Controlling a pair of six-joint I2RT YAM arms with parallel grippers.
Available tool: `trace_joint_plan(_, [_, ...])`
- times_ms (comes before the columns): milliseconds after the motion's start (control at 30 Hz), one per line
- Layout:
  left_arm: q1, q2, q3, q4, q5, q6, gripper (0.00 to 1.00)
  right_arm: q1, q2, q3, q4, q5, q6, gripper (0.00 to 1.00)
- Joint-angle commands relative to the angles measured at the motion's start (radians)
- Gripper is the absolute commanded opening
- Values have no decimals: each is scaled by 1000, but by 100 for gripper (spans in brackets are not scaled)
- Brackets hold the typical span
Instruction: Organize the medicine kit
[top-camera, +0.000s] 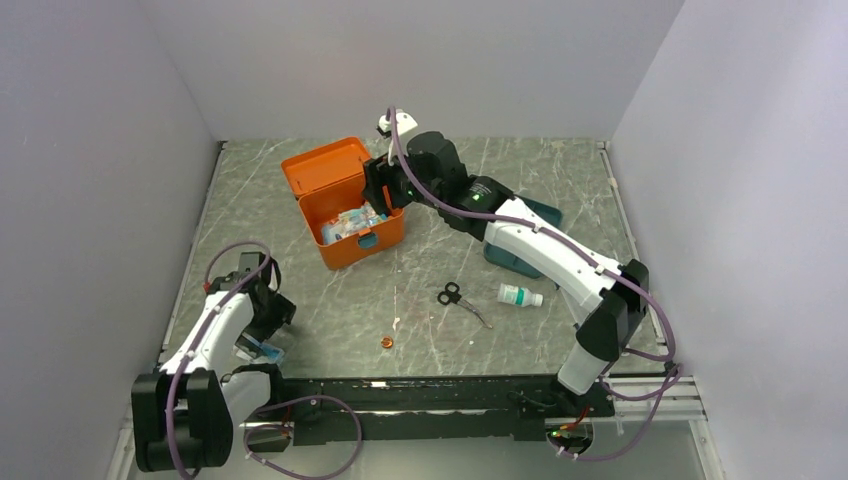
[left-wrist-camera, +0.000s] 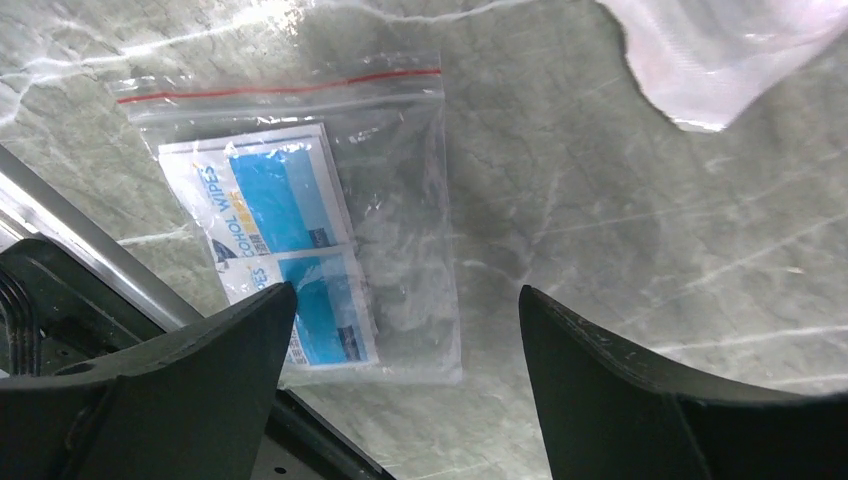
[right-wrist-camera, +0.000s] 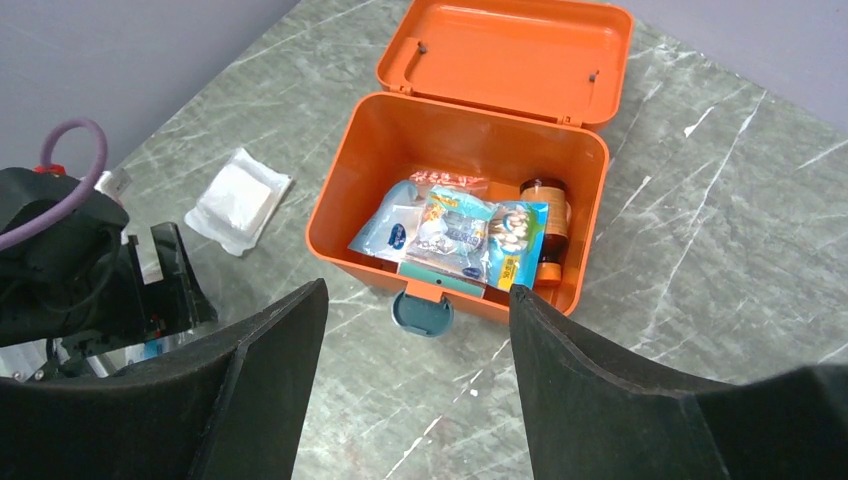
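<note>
The medicine kit (top-camera: 345, 205) is an orange box with its lid swung back, standing at the table's back left. Inside the medicine kit (right-wrist-camera: 470, 150) lie several packets (right-wrist-camera: 450, 235) and an amber bottle (right-wrist-camera: 547, 225); the teal latch (right-wrist-camera: 421, 312) hangs down in front. My right gripper (right-wrist-camera: 415, 300) is open and empty, raised beside the box, also visible from above (top-camera: 383, 190). My left gripper (left-wrist-camera: 405, 310) is open just above a clear zip bag of blue alcohol wipes (left-wrist-camera: 300, 240) near the table's front left edge (top-camera: 262, 348); the bag lies flat, unheld.
Black scissors (top-camera: 460, 300), a small white bottle (top-camera: 520, 295) and a small copper disc (top-camera: 385, 342) lie mid-table. A teal tray (top-camera: 535, 225) sits under the right arm. A white gauze packet (right-wrist-camera: 238, 198) lies left of the box. Walls enclose three sides.
</note>
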Motion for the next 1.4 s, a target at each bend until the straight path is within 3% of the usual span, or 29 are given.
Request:
trace_joint_plan(0, [5, 48, -29, 51, 24, -24, 87, 8, -38, -21, 23, 23, 3, 69])
trace_joint_plan(233, [5, 66, -46, 90, 13, -14, 68, 8, -65, -63, 45, 37, 2, 69])
trace_joint_plan(400, [5, 94, -47, 108, 25, 6, 34, 8, -79, -96, 67, 44, 5, 69])
trace_joint_plan(500, [5, 99, -43, 114, 29, 16, 3, 8, -88, -113, 73, 52, 7, 69])
trace_joint_plan(533, [5, 100, -38, 113, 30, 20, 0, 8, -93, -119, 75, 54, 8, 69])
trace_joint_plan(800, [-3, 13, 80, 54, 86, 145, 0, 8, -172, -233, 112, 74, 31, 69])
trace_joint_plan(1033, [-45, -68, 279, -55, 21, 272, 0, 8, -245, -349, 157, 76, 70, 69])
trace_joint_plan(1233, [-112, -78, 419, -22, 9, 395, 0, 9, -276, -418, 183, 53, 110, 68])
trace_joint_plan(1367, [-137, -70, 465, 55, 83, 505, 0, 9, -300, -458, 185, 56, 122, 67])
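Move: Just behind and to the left of the left hand, some 2 cm back, 3 cm left and 2 cm below, lies the bag of alcohol wipes; the gauze packet is about 12 cm ahead and 2 cm left, the orange box roughly 28 cm ahead and 18 cm right. From the right hand, high up, the scissors are about 10 cm back, 13 cm right, the white bottle 9 cm back, 28 cm right, the box 8 cm ahead, 9 cm left. Settling about 1 cm lower, the left hand shuts its wide-open fingers on the alcohol-wipes bag and pinches its plastic, then lifts it some 15 cm while carrying it 9 cm forward towards the orange box, tipping the fingers forward and turning about 25 degrees clockwise. The right hand, still open and empty, sinks 6 cm and draws right and back, away from over the box's near side. ##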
